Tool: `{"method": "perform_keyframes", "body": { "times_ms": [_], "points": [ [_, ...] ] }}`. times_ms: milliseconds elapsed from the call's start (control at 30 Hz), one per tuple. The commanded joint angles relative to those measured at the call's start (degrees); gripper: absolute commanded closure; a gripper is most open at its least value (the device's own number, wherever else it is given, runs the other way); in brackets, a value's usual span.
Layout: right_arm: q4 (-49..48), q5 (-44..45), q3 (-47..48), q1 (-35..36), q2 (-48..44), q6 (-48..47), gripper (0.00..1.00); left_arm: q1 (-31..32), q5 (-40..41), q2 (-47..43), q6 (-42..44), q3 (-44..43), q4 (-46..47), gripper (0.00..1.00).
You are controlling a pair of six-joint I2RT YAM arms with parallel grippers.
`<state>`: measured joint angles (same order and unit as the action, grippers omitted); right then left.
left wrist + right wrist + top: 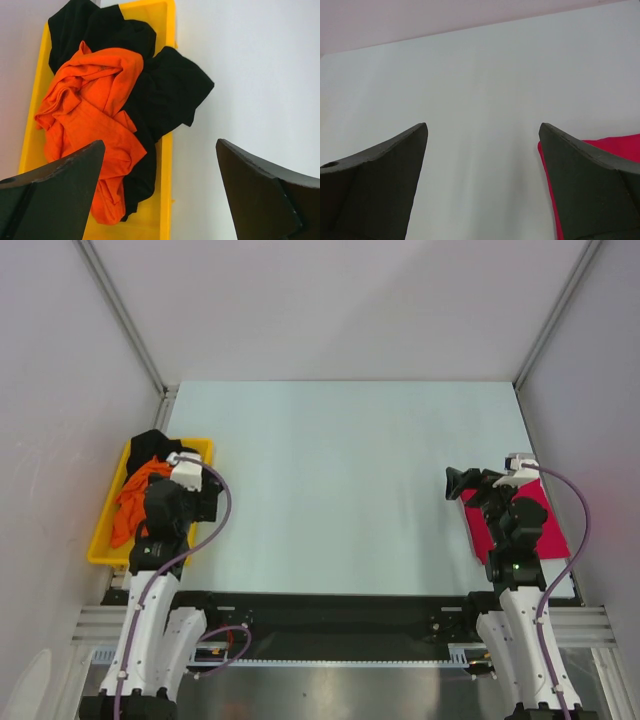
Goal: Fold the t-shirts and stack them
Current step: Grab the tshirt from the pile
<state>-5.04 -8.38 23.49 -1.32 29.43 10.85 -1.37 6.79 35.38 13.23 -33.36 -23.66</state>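
The orange t-shirt (132, 502) lies crumpled in the yellow tray (100, 552) at the left, with the black t-shirt (150, 445) bunched beside and under it. In the left wrist view the orange shirt (90, 100) lies over the black shirt (170, 85), which spills over the tray's right rim (166, 200). My left gripper (200, 495) hovers open and empty above that rim (160, 145). The magenta-pink t-shirt (555, 530) lies folded flat at the right, partly under my right arm. My right gripper (460, 483) is open and empty just left of it (482, 125); the shirt's edge (615, 145) shows behind the right finger.
The pale table top (340, 490) spreads between the two arms. Grey walls and metal frame rails (120, 310) close in the sides and back. The tray sits at the table's left edge.
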Motion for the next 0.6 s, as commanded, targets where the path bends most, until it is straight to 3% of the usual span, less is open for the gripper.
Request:
{"method": "perform_keyframes", "body": {
  "times_ms": [0,100,133,200,233,333,567],
  "points": [
    [-2.43,0.21,1.56,0.18,0.80,0.57,0.00,-0.22,2.09,3.11,5.29,-3.46,0.63,0.00],
    [-3.40,-1.02,2.53,0.18,2.38,1.28,0.00,-0.30,7.26,14.33,6.19,-12.05,-5.23,0.00],
    [-3.75,-1.54,3.23,0.18,2.91,1.54,0.00,-0.56,9.28,18.29,5.93,-18.43,-7.60,0.00],
    [-4.63,-2.78,3.67,0.18,3.79,2.50,0.00,-2.93,11.67,30.06,5.05,-25.49,-15.25,0.00],
    [-5.06,-3.04,3.85,0.18,4.49,2.77,0.00,-7.55,10.97,33.41,3.48,-32.05,-17.36,0.00],
    [-5.69,-4.36,4.11,0.27,5.28,3.56,0.00,-16.79,7.71,42.92,2.15,-40.87,-21.68,0.00],
    [-5.07,-4.63,3.67,0.27,5.11,3.47,0.00,-19.99,5.26,54.34,5.05,-43.02,-23.37,0.01]
  ]
}}
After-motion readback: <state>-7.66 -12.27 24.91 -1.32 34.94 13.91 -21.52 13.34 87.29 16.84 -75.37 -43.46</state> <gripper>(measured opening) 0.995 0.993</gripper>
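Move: The orange t-shirt lies in the yellow bin about 8 cm ahead of my left hand, 11 cm to its left and some 14 cm below. The black shirt beside it, draped over the bin's right rim, is about 9 cm ahead and nearly in line with that hand; the black cloth at the bin's far end is about 20 cm ahead and 11 cm left. From my right hand, the orange shirt is some 90 cm left and 4 cm ahead. I swing my left hand left over the bin by about 15 cm, starting forward and slightly up, then mostly sideways, and finally sinking a few centimetres towards the orange t-shirt. On the way I tip the wide-open fingers down by some 30 degrees and turn them counter-clockwise by about 20, still clear of the cloth. ##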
